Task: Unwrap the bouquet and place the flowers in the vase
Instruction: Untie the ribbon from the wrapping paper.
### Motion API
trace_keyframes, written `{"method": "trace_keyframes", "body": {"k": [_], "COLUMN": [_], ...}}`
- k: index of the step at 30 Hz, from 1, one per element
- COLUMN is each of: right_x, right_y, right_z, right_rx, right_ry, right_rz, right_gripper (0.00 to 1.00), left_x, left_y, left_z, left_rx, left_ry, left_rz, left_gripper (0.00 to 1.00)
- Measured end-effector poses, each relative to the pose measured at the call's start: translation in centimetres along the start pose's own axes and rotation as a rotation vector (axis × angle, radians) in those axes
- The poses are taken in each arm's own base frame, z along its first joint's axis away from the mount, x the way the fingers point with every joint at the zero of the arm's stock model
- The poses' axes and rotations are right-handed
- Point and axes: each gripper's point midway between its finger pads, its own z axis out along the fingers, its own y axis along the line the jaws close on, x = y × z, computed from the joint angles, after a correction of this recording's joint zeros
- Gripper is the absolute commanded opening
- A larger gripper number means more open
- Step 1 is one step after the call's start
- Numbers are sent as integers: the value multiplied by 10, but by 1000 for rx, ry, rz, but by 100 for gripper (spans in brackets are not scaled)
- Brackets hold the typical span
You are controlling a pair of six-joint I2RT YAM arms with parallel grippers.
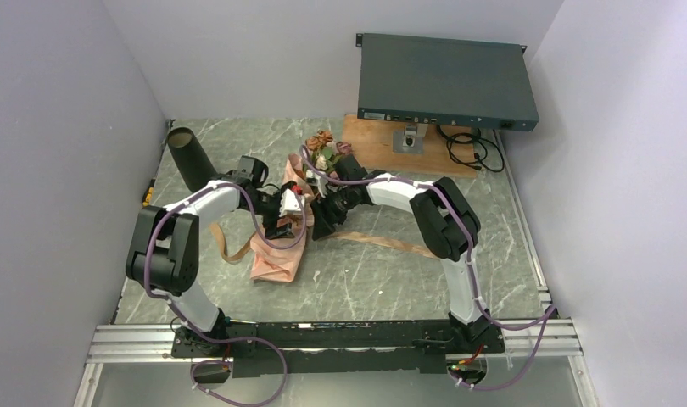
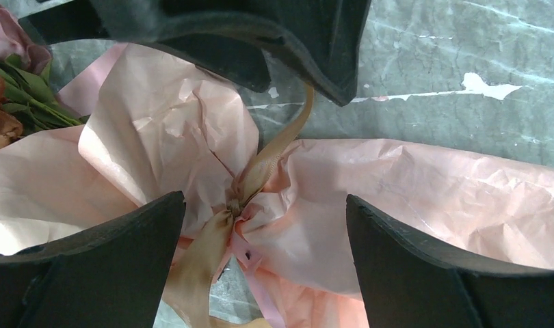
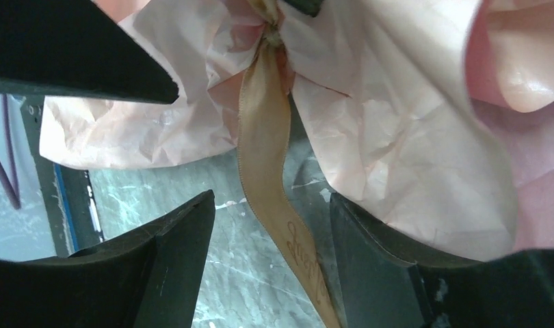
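The bouquet [image 1: 278,253] lies in the middle of the table, its crinkled pink paper [image 2: 431,198] still gathered by a tan ribbon knot [image 2: 232,203]. The flowers [image 1: 326,151] point toward the back; a pink rose and green stems [image 2: 18,92] show in the left wrist view. My left gripper [image 2: 265,198] hangs open over the knot, touching nothing. My right gripper [image 3: 271,195] faces it from the other side, open, with a ribbon tail [image 3: 264,137] running loose between its fingers. The black vase [image 1: 190,157] stands at the back left, behind the left arm.
A dark grey rack box [image 1: 446,80] sits on a wooden board [image 1: 378,148] at the back right, with black cables [image 1: 471,151] beside it. Ribbon tails trail over the table on the left [image 1: 226,250] and right [image 1: 391,244]. White walls close in on three sides.
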Motion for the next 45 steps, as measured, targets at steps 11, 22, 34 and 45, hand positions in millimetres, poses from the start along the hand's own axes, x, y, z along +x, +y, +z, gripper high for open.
{"method": "trace_keyframes", "body": {"k": [11, 22, 34, 45], "right_x": [23, 7, -62, -49], "right_y": [5, 20, 36, 20], "right_z": [7, -25, -67, -72], "right_rx": [37, -12, -119, -57], "right_ry": [37, -87, -347, -319], "right_rz": [-141, -13, 133, 139], "right_gripper": [0, 0, 0, 0], "left_x": [11, 16, 18, 18], "left_y": [0, -3, -3, -1], "left_z": [10, 14, 20, 23], "left_rx": [17, 38, 52, 58], "left_ry": [23, 45, 34, 25], "left_rz": [-11, 49, 60, 52], "left_gripper": [93, 92, 91, 90]}}
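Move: The ribbon's right tail runs under the right hand; the stretch to grip is some 2 cm back of it and 2 cm below. The ribbon's knot lies about 5 cm to this hand's left and 1 cm lower, the flowers about 17 cm ahead and 2 cm to the right. From the left hand, the knot is about 1 cm ahead, 3 cm right and 4 cm down; the paper's near end is some 8 cm back and 5 cm down, directly in line. Back about 2.5 cm and slightly down, the right hand shuts its fingers on the ribbon's right tail beside the knot. It then pulls the pinched tail up some 11 cm and forward about 4 cm, tilting its fingertips upward roughly 20 degrees, and finally eases right and a little down. The left hand sinks about 3 cm over the knot, fingers staying wide open. ##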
